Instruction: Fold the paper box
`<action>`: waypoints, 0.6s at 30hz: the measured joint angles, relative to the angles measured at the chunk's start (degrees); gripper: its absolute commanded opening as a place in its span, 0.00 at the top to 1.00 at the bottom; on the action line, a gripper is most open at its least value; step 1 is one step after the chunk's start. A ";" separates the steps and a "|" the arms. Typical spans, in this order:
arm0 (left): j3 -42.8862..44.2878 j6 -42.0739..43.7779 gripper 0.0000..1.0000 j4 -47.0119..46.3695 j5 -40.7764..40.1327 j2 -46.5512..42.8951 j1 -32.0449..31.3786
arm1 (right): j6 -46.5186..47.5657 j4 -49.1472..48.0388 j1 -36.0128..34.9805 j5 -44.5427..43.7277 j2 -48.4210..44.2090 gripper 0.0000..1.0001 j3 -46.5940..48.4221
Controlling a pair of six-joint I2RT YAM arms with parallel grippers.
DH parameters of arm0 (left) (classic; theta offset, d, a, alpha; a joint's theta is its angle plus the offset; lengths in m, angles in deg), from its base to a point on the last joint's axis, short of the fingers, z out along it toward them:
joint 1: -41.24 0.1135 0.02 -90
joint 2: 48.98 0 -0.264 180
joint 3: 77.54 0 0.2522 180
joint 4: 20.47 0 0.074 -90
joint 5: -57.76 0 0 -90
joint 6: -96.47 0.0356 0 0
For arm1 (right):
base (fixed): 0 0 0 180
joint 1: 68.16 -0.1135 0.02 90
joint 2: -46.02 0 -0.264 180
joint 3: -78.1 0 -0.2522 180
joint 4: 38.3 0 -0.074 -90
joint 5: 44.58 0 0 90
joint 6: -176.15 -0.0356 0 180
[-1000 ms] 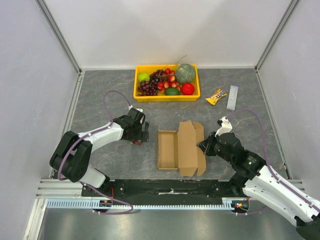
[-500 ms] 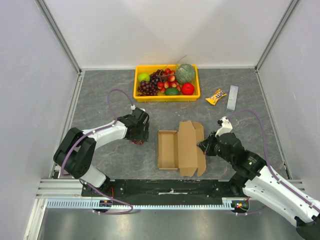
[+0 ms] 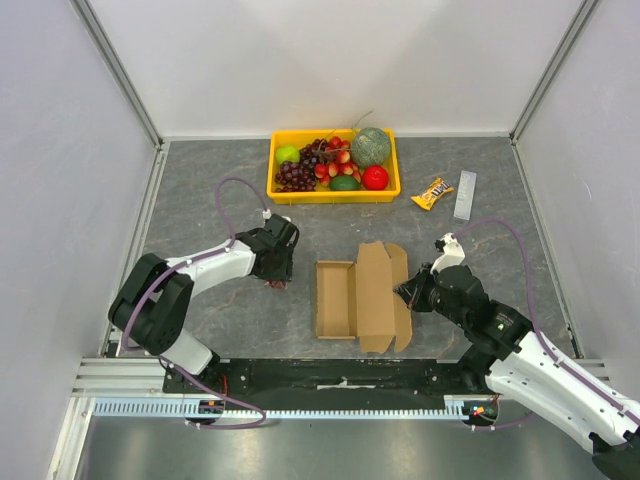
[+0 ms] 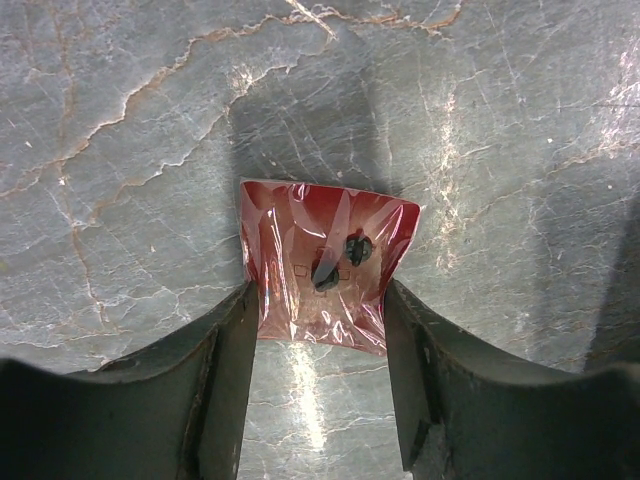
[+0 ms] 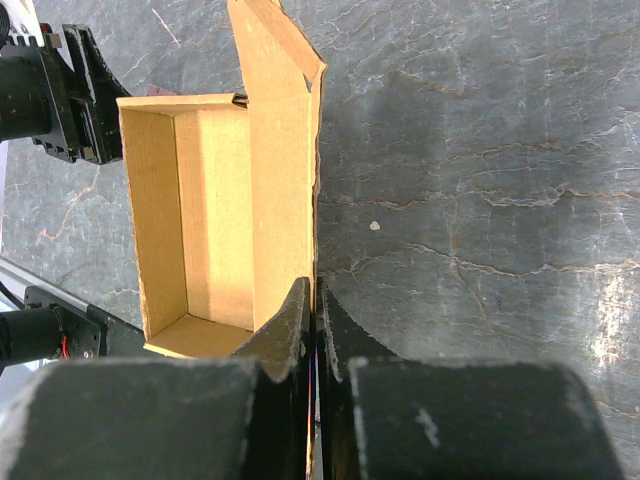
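The paper box [image 3: 358, 297] lies flat between the arms, a brown cardboard carton with its open tray part [image 5: 205, 210] on the left and its lid flap spread to the right. My right gripper [image 3: 404, 292] is shut on the lid's right edge, the thin card pinched between its fingertips [image 5: 316, 296]. To the left of the box my left gripper [image 3: 277, 281] is down over a small dark-red packet [image 4: 320, 245] on the table. Its two fingers [image 4: 232, 350] press against the packet's near sides, and the packet narrows between them.
A yellow tray [image 3: 334, 195] of fruit stands at the back centre. A small yellow candy packet [image 3: 432, 193] and a white strip [image 3: 465, 195] lie at the back right. White walls enclose the grey marbled table on three sides.
The left gripper's jaws have closed in from wide open onto the dark-red packet, and its wrist has shifted slightly. The right arm and the box have not moved.
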 measured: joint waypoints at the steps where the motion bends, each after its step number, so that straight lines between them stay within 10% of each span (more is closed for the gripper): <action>1: 0.00 0.00 0.44 0.02 0.00 0.02 0.00 | 0.00 0.00 0.00 0.00 0.00 0.94 0.00; 18: 4.48 0.00 0.44 5.95 -0.31 -9.03 -0.04 | 0.00 -0.02 0.00 0.00 0.76 0.94 0.00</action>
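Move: The small red packet lies right at the left fingertips, pinched and creased between them; its middle is about 1 cm ahead of and 1 cm below the hand point. The box tray stands some 13 cm to this hand's right and 7 cm back, the yellow fruit basket about 23 cm ahead and 13 cm right, both a few centimetres high. From the right hand, the packet is roughly 29 cm left, 7 cm ahead and 12 cm down. Upward, slowly at first and then faster, the left hand rises about 6 cm away from the red packet and the table, tipping its fingertips some 5 degrees forward. The gap between the fingers stays as it was, a little over half open, and the packet comes free from between them. ##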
